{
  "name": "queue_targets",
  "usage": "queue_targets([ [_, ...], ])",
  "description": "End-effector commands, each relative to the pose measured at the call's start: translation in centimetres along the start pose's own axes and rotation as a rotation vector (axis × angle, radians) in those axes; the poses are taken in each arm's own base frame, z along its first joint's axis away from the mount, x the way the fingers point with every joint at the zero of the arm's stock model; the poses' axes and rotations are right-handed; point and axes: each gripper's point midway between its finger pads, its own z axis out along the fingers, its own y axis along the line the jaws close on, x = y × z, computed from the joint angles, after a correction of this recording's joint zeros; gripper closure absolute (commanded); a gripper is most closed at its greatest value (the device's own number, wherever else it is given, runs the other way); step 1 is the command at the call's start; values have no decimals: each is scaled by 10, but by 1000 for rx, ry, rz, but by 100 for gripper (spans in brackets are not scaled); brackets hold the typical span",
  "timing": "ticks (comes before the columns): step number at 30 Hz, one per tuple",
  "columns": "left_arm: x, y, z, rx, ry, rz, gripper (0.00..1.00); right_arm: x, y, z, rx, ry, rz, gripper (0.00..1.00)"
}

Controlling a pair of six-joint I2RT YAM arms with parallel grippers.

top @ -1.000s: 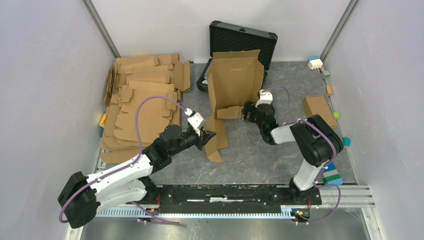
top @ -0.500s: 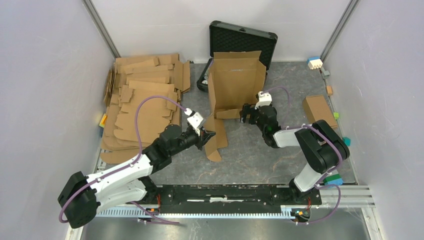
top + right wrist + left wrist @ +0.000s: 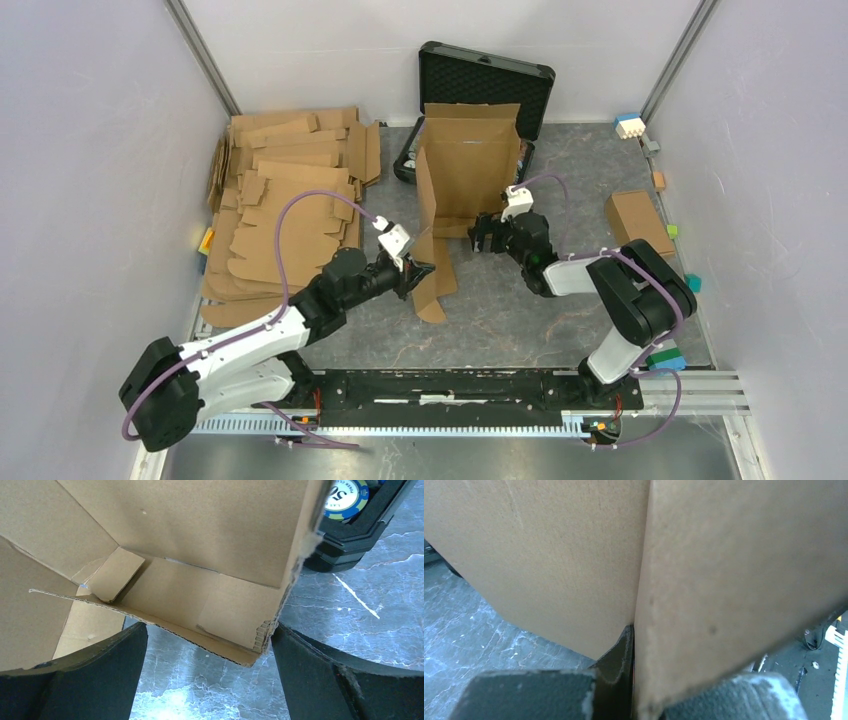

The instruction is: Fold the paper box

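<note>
The paper box point(image 3: 470, 165) stands half folded at the table's middle, its walls upright and a long flap point(image 3: 432, 270) hanging toward the near side. My left gripper point(image 3: 418, 270) is shut on that flap; in the left wrist view the cardboard point(image 3: 724, 580) sits pinched between the jaws of this gripper point(image 3: 634, 680). My right gripper point(image 3: 482, 235) is open at the box's front right corner. In the right wrist view the box's low front wall and corner point(image 3: 200, 615) lie just ahead of the spread fingers point(image 3: 90, 680), with nothing held by the gripper point(image 3: 207, 680).
A pile of flat cardboard sheets point(image 3: 290, 210) fills the left side. A black case point(image 3: 487, 75) stands open behind the box, a poker chip point(image 3: 347, 497) showing in it. A small brown box point(image 3: 638, 220) and coloured blocks point(image 3: 630, 125) lie at the right.
My right gripper has moved left and farther toward the box's front wall, with its jaws opening fully. The small front flap now lies closer to the box. The left gripper keeps its hold.
</note>
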Motion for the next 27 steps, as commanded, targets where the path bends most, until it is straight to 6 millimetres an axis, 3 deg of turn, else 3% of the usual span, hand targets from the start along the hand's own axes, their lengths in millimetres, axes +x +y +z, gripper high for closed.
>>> queue_targets([
  [1, 0, -28, 2, 139, 14, -81, 91, -16, 11, 11, -14, -39, 5, 2],
  [7, 5, -33, -3, 165, 32, -99, 87, -13, 6, 14, 25, -33, 11, 2],
  [15, 12, -10, -30, -2, 14, -159, 53, -13, 3, 15, 39, -34, 7, 5],
  [20, 5, -12, -47, -20, -18, -208, 40, -13, 3, 16, 38, -32, 0, 5],
  [22, 5, -14, -50, -17, -12, -224, 29, -13, 4, 17, 35, -34, 1, 5],
  [27, 2, -13, -59, -37, -14, -247, 26, -13, 4, 17, 36, -34, 1, 5],
])
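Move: The left hand still pinches the front panel by its crease; the panel's middle hangs about 5 cm below the fingers, straight below. The small front flap lies some 7 cm ahead, 5 cm right and 13 cm below, and the box's back wall stands about 21 cm ahead and 8 cm right. From the right hand, open at the box's near right corner, the front panel is roughly 6 cm back, 9 cm left and 6 cm up. Letting go of the front panel, the left hand draws back about 4 cm and veers left, fingers opening wide. ##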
